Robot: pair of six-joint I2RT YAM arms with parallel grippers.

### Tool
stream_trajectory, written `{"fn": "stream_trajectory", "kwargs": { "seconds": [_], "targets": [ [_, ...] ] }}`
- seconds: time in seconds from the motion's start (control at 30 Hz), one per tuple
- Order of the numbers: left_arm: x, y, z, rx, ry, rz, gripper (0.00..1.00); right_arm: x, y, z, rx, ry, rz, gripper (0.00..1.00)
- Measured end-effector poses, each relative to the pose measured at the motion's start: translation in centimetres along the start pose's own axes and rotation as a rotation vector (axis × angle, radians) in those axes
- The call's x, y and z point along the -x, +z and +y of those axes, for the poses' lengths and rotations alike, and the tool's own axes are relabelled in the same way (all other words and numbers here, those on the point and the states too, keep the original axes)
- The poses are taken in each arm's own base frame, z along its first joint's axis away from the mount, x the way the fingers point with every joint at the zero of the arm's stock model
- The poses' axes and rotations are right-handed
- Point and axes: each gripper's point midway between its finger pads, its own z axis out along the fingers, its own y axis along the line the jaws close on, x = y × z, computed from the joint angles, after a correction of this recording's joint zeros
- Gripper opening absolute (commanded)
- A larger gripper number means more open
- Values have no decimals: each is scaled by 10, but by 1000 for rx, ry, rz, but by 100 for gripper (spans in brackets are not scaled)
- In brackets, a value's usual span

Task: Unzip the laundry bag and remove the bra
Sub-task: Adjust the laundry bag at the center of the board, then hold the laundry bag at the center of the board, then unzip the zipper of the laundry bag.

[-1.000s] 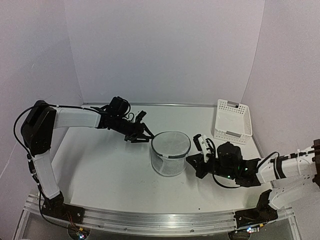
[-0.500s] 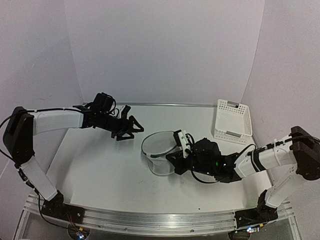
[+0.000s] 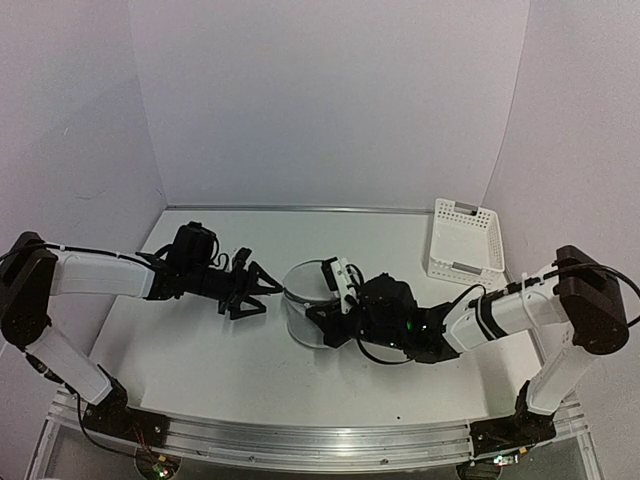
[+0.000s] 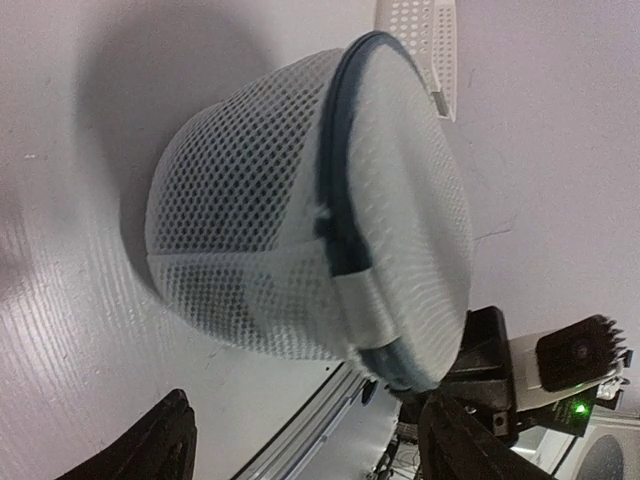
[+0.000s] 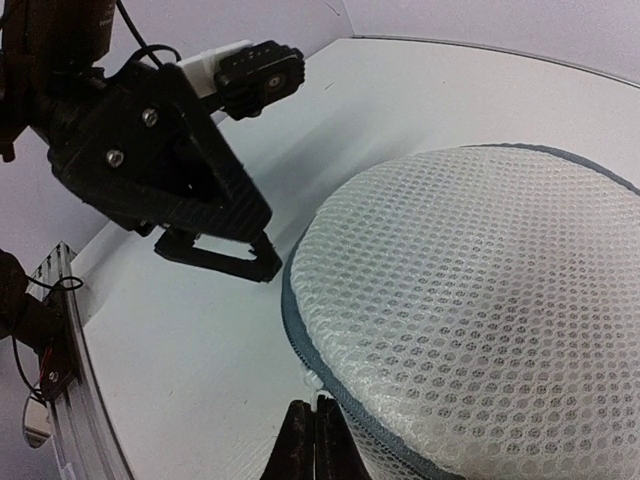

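The laundry bag point(image 3: 300, 290), a white mesh pouch with a dark zipper rim, leans tilted at the table's middle. It fills the left wrist view point(image 4: 300, 200) and the right wrist view point(image 5: 480, 300). My right gripper point(image 3: 313, 322) is at the bag's near rim; in the right wrist view it point(image 5: 315, 445) is shut on the small white zipper pull point(image 5: 314, 384). My left gripper point(image 3: 262, 298) is open and empty just left of the bag, not touching it; its dark fingers point(image 5: 225, 255) show in the right wrist view. The bra does not show.
A white slotted basket point(image 3: 465, 243) stands at the back right, also at the top of the left wrist view point(image 4: 420, 40). The metal rail point(image 3: 300, 435) runs along the table's near edge. The right arm's body lies right of the bag.
My right gripper has moved left along the bag's rim, and the bag has shifted left and leans a little. My left arm has drawn back to the left and nearer, staying open.
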Motion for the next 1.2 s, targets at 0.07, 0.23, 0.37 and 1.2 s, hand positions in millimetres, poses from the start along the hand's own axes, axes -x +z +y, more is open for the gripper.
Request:
{"fn": "stream_trajectory", "kwargs": {
  "seconds": [0.07, 0.23, 0.37, 1.2],
  "targets": [
    [3, 1, -8, -27, 2, -12, 77, -2, 0, 4, 9, -3, 4, 0],
    [7, 10, -21, -66, 0, -17, 77, -5, -1, 10, 20, -18, 11, 0],
    [8, 22, -25, -72, -9, -3, 73, -9, -2, 12, 23, -28, 17, 0],
    [6, 50, -33, -84, -28, 46, 0, -23, -41, -14, -90, -83, 24, 0]
  ]
}}
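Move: The laundry bag stands with its middle about 8 cm to the right of the left hand, 2 cm farther ahead and 5 cm lower; the zip tab on its near rim is some 8 cm to that hand's right and 4 cm back, level with it. From the right hand, whose shut fingers already hold that tab, the bag's middle lies about 7 cm ahead, neither left nor right, and 5 cm lower. The bag's left rim is what the left hand goes for: open fingers travel right about 6 cm, lifting slightly and sinking again, then shut on the rim and pinch the mesh. Meanwhile the right hand keeps its grip on the zip tab, easing back a couple of centimetres and then drawing to the right some 5 cm, away from the left hand. ##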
